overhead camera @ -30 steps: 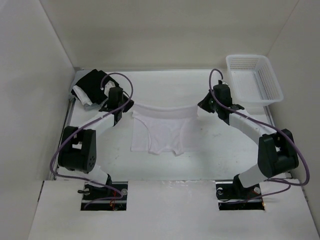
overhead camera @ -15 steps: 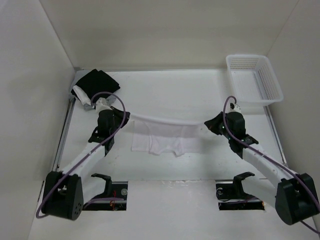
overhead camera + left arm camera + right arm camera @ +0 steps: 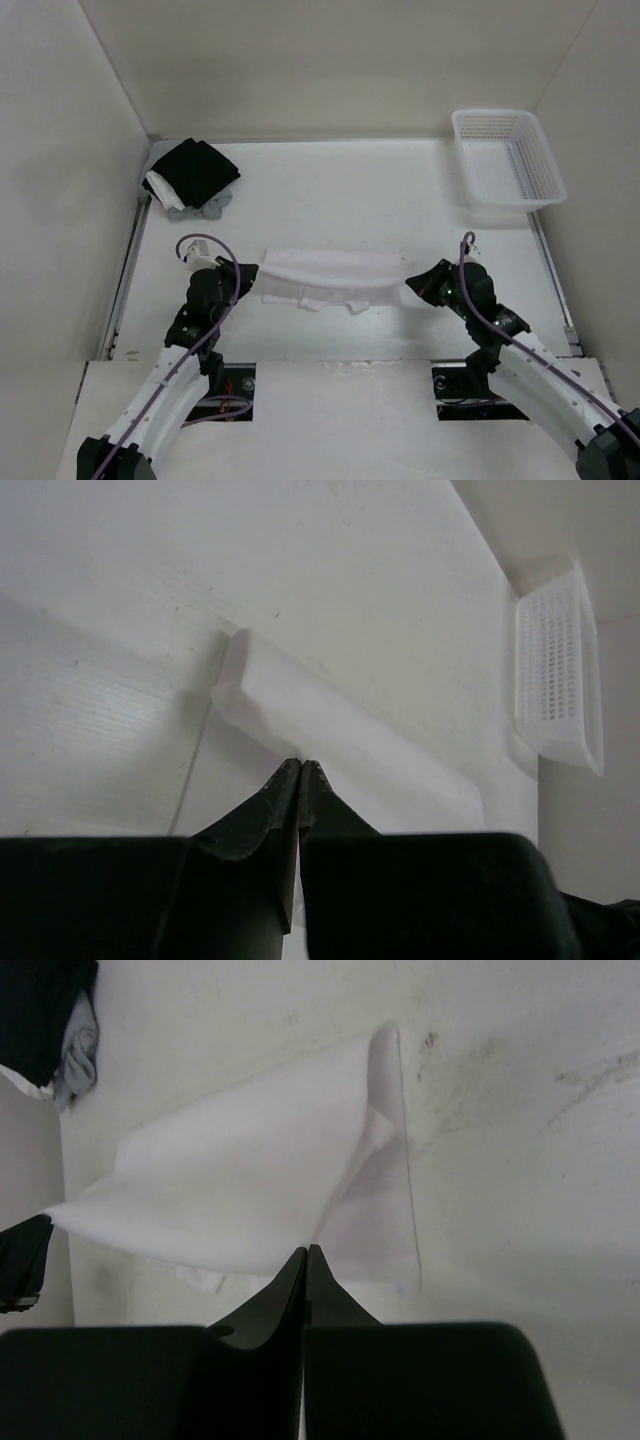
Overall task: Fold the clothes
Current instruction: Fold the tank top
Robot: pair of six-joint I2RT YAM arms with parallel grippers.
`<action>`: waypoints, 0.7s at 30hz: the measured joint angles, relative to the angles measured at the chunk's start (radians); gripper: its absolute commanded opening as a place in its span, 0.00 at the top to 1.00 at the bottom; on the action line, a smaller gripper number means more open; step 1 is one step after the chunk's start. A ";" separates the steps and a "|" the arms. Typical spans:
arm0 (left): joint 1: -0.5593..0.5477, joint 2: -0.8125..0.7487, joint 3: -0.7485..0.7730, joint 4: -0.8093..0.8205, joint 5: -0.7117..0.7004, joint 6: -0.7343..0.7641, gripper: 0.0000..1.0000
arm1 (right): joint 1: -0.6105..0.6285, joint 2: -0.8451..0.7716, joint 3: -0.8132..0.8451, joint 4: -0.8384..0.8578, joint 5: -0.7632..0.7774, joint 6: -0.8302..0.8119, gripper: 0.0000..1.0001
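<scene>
The clothes [image 3: 330, 275], a white thin garment, lie across the middle of the table, its top layer stretched taut between my two grippers and doubled over the lower layer. My left gripper [image 3: 252, 272] is shut on the clothes' left corner; in the left wrist view the closed tips [image 3: 300, 764] pinch white fabric [image 3: 340, 730]. My right gripper [image 3: 411, 286] is shut on the right corner. The right wrist view shows its closed tips [image 3: 306, 1251] at the edge of the spread cloth [image 3: 240, 1185]. The lower layer's ragged edge peeks out below [image 3: 325, 301].
A pile of black, white and grey clothes [image 3: 192, 175] sits at the far left corner, also seen at the top left of the right wrist view [image 3: 45, 1020]. A white mesh basket [image 3: 508, 160] stands at the far right. White walls enclose the table.
Both arms have drawn back toward the near edge, carrying the clothes' far edge over the rest. The garment now lies shorter and doubled.
</scene>
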 measured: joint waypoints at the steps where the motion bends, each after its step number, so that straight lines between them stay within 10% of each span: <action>1: -0.001 -0.030 -0.019 -0.019 0.000 -0.006 0.98 | 0.016 -0.012 -0.003 -0.026 0.009 0.015 1.00; 8: -0.002 -0.137 -0.091 -0.129 -0.001 -0.044 0.94 | 0.110 -0.022 -0.034 -0.092 0.059 0.134 0.98; 14: 0.003 -0.158 -0.117 -0.179 0.000 -0.064 0.78 | 0.166 -0.014 -0.063 -0.151 0.129 0.200 0.61; 21: 0.009 -0.187 -0.120 -0.203 -0.014 -0.064 0.73 | 0.115 0.126 -0.044 -0.076 0.145 0.136 0.48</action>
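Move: Both hands hold the raised edge of the tank top over its lower layer. From the left gripper, that layer's near-left corner is about 4 cm back, 1 cm to the right and 9 cm below; the clothes pile stands some 21 cm ahead and 14 cm left. From the right gripper, the near-right corner is about 4 cm back, 2 cm left and 8 cm below; the white basket stands roughly 27 cm ahead and 22 cm right. Lower both grippers about 6 cm while drawing the held edge back some 3 to 4 cm towards the near edge of the lower layer, tipping the right fingers down about 10 degrees. As they come low, open both, the right much wider, and let go of the fabric; while opening, ease the right one a little forward and to the right. ##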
